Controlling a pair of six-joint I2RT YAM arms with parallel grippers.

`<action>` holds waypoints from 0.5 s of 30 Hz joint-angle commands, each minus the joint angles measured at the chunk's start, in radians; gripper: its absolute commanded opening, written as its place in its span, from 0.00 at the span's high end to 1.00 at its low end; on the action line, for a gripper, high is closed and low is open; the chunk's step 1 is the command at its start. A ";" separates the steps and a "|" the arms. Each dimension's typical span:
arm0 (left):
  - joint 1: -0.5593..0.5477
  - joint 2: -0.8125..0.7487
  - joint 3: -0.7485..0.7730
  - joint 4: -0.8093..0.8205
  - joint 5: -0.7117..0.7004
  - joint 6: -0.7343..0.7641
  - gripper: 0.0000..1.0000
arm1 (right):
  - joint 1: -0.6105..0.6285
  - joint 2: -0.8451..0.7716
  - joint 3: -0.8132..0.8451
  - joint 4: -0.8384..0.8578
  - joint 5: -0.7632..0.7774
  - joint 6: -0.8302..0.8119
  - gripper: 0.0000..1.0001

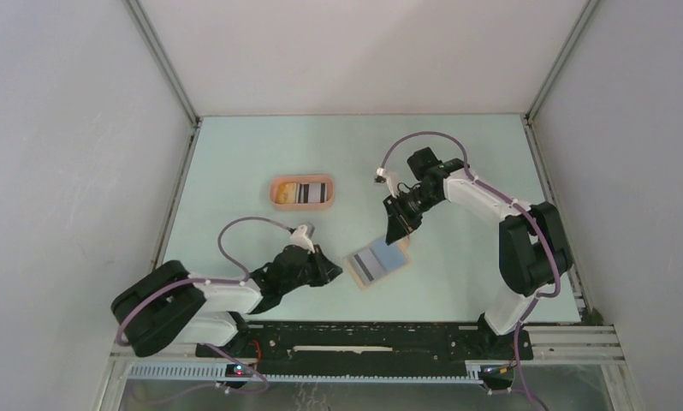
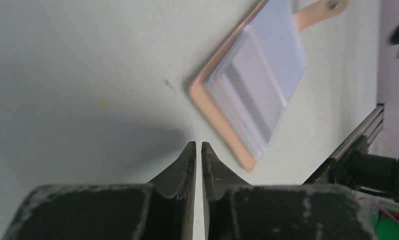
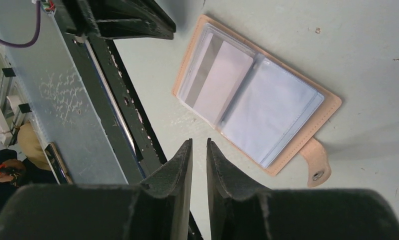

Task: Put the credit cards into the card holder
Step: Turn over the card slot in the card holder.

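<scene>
The tan card holder [image 1: 377,263] lies open and flat on the table between the arms. A white card with a grey stripe [image 3: 215,82] sits in one of its clear sleeves; the sleeve beside it [image 3: 272,112] looks empty. More credit cards [image 1: 304,192], striped and yellow, lie in the tray. My left gripper [image 1: 336,274] hangs just left of the holder, its jaws almost together with nothing between them [image 2: 198,144]. My right gripper [image 1: 398,233] hovers above the holder's far edge, jaws a little apart and empty [image 3: 199,141].
The peach-orange oval tray [image 1: 274,193] stands behind and left of the holder. The holder's snap tab [image 3: 315,165] sticks out from its edge. A black rail [image 1: 364,334] runs along the table's near edge, close below the holder.
</scene>
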 commanded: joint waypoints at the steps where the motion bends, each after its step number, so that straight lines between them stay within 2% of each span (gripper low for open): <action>1: -0.016 0.115 0.100 -0.012 0.065 -0.079 0.88 | 0.003 -0.050 0.008 -0.022 -0.024 -0.051 0.76; 9: -0.009 0.334 0.336 -0.153 0.092 -0.030 0.86 | -0.013 -0.088 0.010 -0.036 -0.041 -0.067 0.76; 15: 0.079 0.448 0.541 -0.278 0.103 0.074 0.84 | -0.042 -0.143 0.010 -0.040 -0.044 -0.071 0.75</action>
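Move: From the left hand, the card holder's middle lies about 11 cm to the right and 3 cm ahead, some 2 cm lower; its far-left corner is only about 3 cm right and 4 cm ahead. The orange tray of cards stands some 22 cm ahead and 8 cm left of the left hand. From the right hand, the holder is about 3 cm left, 2 cm back and 9 cm below. The left hand, fingers still nearly shut, first dips about 1.5 cm beside the card holder's left edge, then sweeps about 6 cm to the right and 5 cm forward close over the table, tipping its fingers slightly farther down. Its fingertips come against the left edge near the far corner and push the holder rightward, while the empty right hand stays over it and rises some 2 cm towards the end. ##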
